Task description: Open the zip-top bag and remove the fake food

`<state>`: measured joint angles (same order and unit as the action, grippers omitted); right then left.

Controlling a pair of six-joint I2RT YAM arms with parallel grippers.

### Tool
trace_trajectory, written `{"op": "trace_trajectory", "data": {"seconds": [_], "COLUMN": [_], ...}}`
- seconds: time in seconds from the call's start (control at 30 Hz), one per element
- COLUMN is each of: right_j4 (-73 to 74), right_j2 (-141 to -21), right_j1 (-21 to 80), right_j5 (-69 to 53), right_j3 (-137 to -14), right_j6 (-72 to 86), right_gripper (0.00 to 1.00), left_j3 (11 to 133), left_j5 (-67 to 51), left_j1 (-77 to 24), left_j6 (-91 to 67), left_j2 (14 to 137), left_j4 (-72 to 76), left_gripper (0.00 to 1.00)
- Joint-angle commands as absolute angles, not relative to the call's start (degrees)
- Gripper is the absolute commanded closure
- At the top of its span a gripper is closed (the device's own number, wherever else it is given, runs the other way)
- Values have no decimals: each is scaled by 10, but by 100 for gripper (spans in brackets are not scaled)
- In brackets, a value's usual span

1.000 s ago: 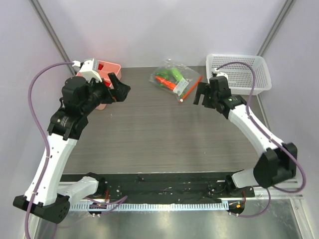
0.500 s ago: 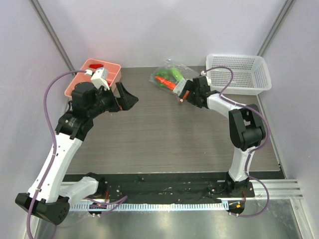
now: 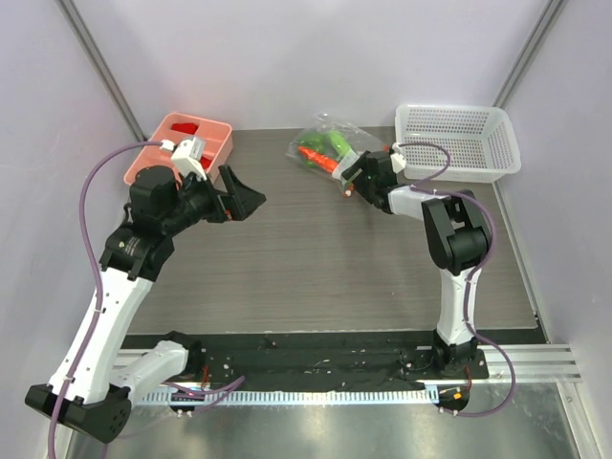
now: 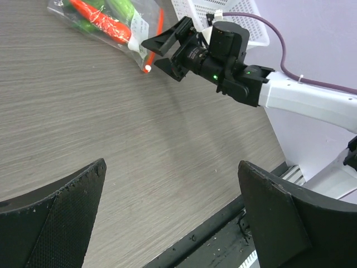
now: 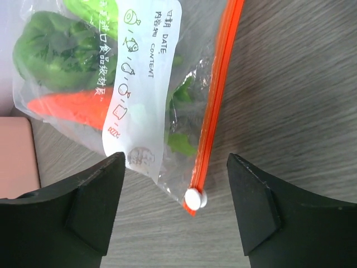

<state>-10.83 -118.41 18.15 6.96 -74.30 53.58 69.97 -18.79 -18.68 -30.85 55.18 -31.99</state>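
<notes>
The zip-top bag (image 3: 325, 148) lies at the back of the table, clear and crinkly, with the fake food inside: a green pepper (image 5: 53, 50) and an orange carrot (image 5: 67, 109). Its orange zip strip (image 5: 216, 100) ends in a white slider (image 5: 193, 197). My right gripper (image 3: 352, 182) is low at that corner, open. In the right wrist view the slider lies between the two fingers of the right gripper (image 5: 175, 164), touching neither. My left gripper (image 3: 244, 196) hangs open over the table's left middle with nothing between its fingers (image 4: 83, 190).
A white mesh basket (image 3: 459, 139) stands at the back right, just behind the right arm. A pink tray (image 3: 215, 129) holding red blocks sits at the back left. The black rail runs along the table's near edge (image 4: 223, 223).
My right gripper has swung left and down to the bag's slider corner, its jaws narrowing a little. The left arm has moved only slightly, still by the pink tray.
</notes>
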Motion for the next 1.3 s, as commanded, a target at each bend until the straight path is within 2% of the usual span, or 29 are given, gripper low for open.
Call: {"op": "trace_trajectory", "data": {"seconds": [0.0,0.07,0.1,0.13,0.2,0.27,0.3,0.37,0.4,0.43,0.53,0.57,0.6,0.7,0.77,0.9,1.0,1.1,1.27], "right_j4": [-169,-189,-196,-205,-219,-221,-212,-196,-176,-166,-110,-79,-3,171,233,403,483,489,417], "right_j2": [-1206,-1221,-1225,-1230,-1240,-1243,-1244,-1242,-1236,-1233,-1228,-1230,-1232,-1240,-1230,-1210,-1187,-1141,-1060], "right_j1": [174,168,166,167,168,171,171,175,176,176,176,178,184,212,234,304,342,368,377], "right_j5": [82,65,59,55,39,26,19,8,-16,-25,-109,-136,-168,-161,-149,-162,-226,-247,-203], "right_j3": [-746,-745,-745,-746,-753,-765,-772,-793,-802,-810,-860,-912,-942,-1051,-1101,-1145,-1140,-1101,-1062], "right_j6": [558,564,568,569,563,548,539,499,481,463,376,315,285,146,37,-110,-183,-199,-186], "right_gripper": [25,31,42,44,57,64,73,81,91,93,96,99,99,99,99,99,99,99,99], "left_j3": [695,694,693,694,694,696,697,698,696,695,690,689,687,690,691,694,707,732,762], "left_j5": [-209,-212,-214,-214,-217,-217,-217,-218,-217,-218,-215,-214,-213,-212,-213,-210,-193,-161,-136], "left_j1": [-185,-185,-185,-185,-185,-185,-185,-185,-185,-185,-185,-185,-185,-185,-185,-185,-185,-185,-185], "left_j6": [-300,-300,-300,-299,-299,-298,-299,-300,-301,-302,-303,-302,-301,-303,-308,-307,-273,-241,-250], "left_j2": [544,545,547,546,546,545,544,542,541,541,537,536,536,537,536,529,522,523,537], "left_j4": [-301,-303,-308,-308,-312,-313,-314,-313,-312,-310,-310,-309,-308,-308,-306,-308,-327,-346,-364], "left_gripper": [0,0,0,0,0,0,0,0,0,0,0,0,0,0,0,0,0,0,0]}}
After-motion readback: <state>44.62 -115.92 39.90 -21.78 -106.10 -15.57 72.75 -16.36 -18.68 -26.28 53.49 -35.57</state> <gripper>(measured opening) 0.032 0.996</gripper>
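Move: The zip's near end, with its white slider, lies just under the right hand, roughly 1 cm ahead and 3 cm below. The bag's middle is some 10 cm ahead and 5 cm to the left, with the carrot about 8 cm ahead and 8 cm left. The white basket stands roughly 13 cm ahead and 26 cm to the right. From the left hand, the zip's end is about 27 cm ahead, 22 cm right and 32 cm lower. The near end of the bag's red zip gets pinched as the right hand eases about 2 cm forward and down and shuts its open fingers on it. Keeping hold, the hand rises some 12 cm while swinging left, then sweeps back about 20 cm and farther left towards the left gripper, turning nearly 90 degrees counter-clockwise. ##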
